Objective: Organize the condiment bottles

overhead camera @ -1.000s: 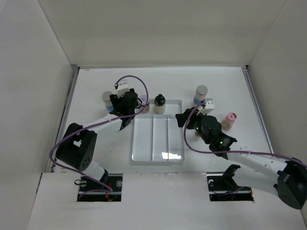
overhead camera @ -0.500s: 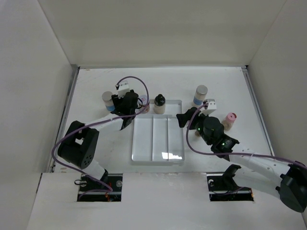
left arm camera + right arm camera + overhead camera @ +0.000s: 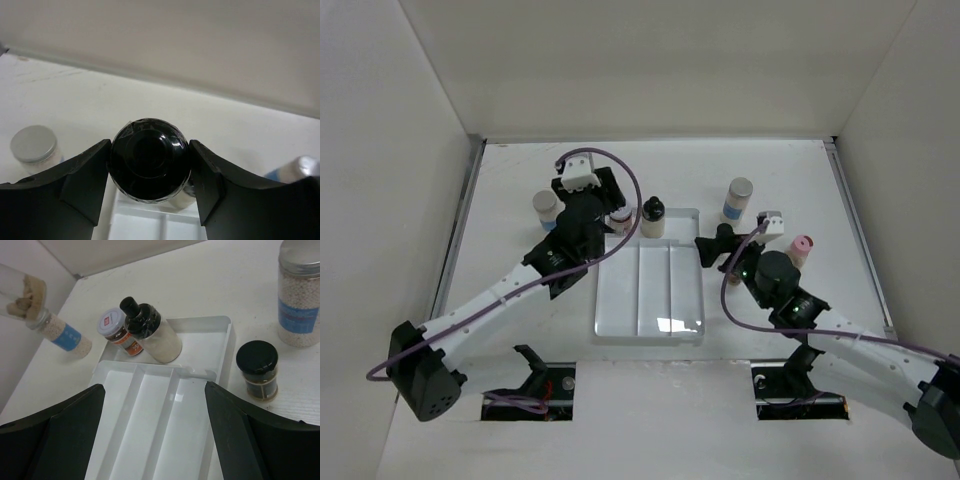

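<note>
My left gripper [image 3: 623,213] is shut on a black-capped jar up in the air; in the left wrist view the fingers press both sides of its cap [image 3: 150,159]. A black-capped bottle [image 3: 152,335] of beige powder stands in the far compartment of the clear tray [image 3: 650,300], next to a white-and-red-capped jar [image 3: 116,329]. My right gripper [image 3: 713,247] is open and empty above the tray's right side [image 3: 155,387]. A black-capped brown jar [image 3: 257,370] stands just right of the tray.
Silver-capped jars with blue labels stand left [image 3: 546,208] and right [image 3: 738,198] of the tray's far end. A pink-capped bottle [image 3: 802,248] stands further right. White walls close in the table on three sides.
My left arm has stretched out and its gripper has moved right and farther, lifting the jar it holds high above the table. My right gripper has shifted slightly right.
</note>
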{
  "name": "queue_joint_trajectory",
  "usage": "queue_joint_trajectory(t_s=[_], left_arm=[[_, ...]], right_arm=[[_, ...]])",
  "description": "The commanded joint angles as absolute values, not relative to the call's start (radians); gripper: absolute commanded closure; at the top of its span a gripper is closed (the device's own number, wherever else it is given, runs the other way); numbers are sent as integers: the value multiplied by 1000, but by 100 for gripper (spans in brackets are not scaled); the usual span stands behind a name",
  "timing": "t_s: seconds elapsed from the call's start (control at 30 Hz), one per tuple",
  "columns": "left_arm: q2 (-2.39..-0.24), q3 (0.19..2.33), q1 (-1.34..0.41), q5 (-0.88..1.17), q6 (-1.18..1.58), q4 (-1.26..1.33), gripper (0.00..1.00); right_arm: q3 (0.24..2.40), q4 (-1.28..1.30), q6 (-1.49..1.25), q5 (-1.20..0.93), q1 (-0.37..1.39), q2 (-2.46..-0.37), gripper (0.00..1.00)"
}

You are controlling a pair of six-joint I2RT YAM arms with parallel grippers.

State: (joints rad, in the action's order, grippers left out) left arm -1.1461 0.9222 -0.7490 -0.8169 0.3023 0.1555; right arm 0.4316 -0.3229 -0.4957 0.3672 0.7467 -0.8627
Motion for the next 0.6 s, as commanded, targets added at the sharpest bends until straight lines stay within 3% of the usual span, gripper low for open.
queue_joint_trajectory(t_s=[0.0, 0.23, 0.57], left_arm=[[-1152, 1050, -836, -835, 244, 210, 65], [-1405, 1216, -921, -689, 245, 314, 65], [-1748, 1328, -938, -635, 239, 406, 64]], right_arm=[[416, -382, -523, 431, 725, -799, 12], [365, -333, -545, 540, 664, -645, 17], [337, -291, -578, 555, 599, -584, 12]])
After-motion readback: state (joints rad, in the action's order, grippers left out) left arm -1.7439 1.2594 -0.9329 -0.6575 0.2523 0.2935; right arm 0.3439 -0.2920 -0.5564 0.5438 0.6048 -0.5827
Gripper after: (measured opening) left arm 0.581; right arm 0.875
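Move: The left hand already holds a black-capped condiment bottle; the free slot at the right end of the tray's far compartment lies about 20 cm to its right, 8 cm ahead and 27 cm below. In that compartment the pointed-cap bottle stands 12 cm right and the white-lidded jar 3 cm right, both 8 cm ahead. From the empty right hand the slot is some 15 cm ahead and 4 cm left; a small spice jar is 11 cm ahead, 7 cm right. The left hand carries the black-capped bottle about 20 cm to the right across the tray, first lifting it some 6 cm, then sinking to roughly 7 cm below where it began and easing forward late, the wrist turning about 20 degrees clockwise with the grip kept. The open right hand clears the way, drawing off to the right and a little up, away from the slot, as it also turns clockwise. ##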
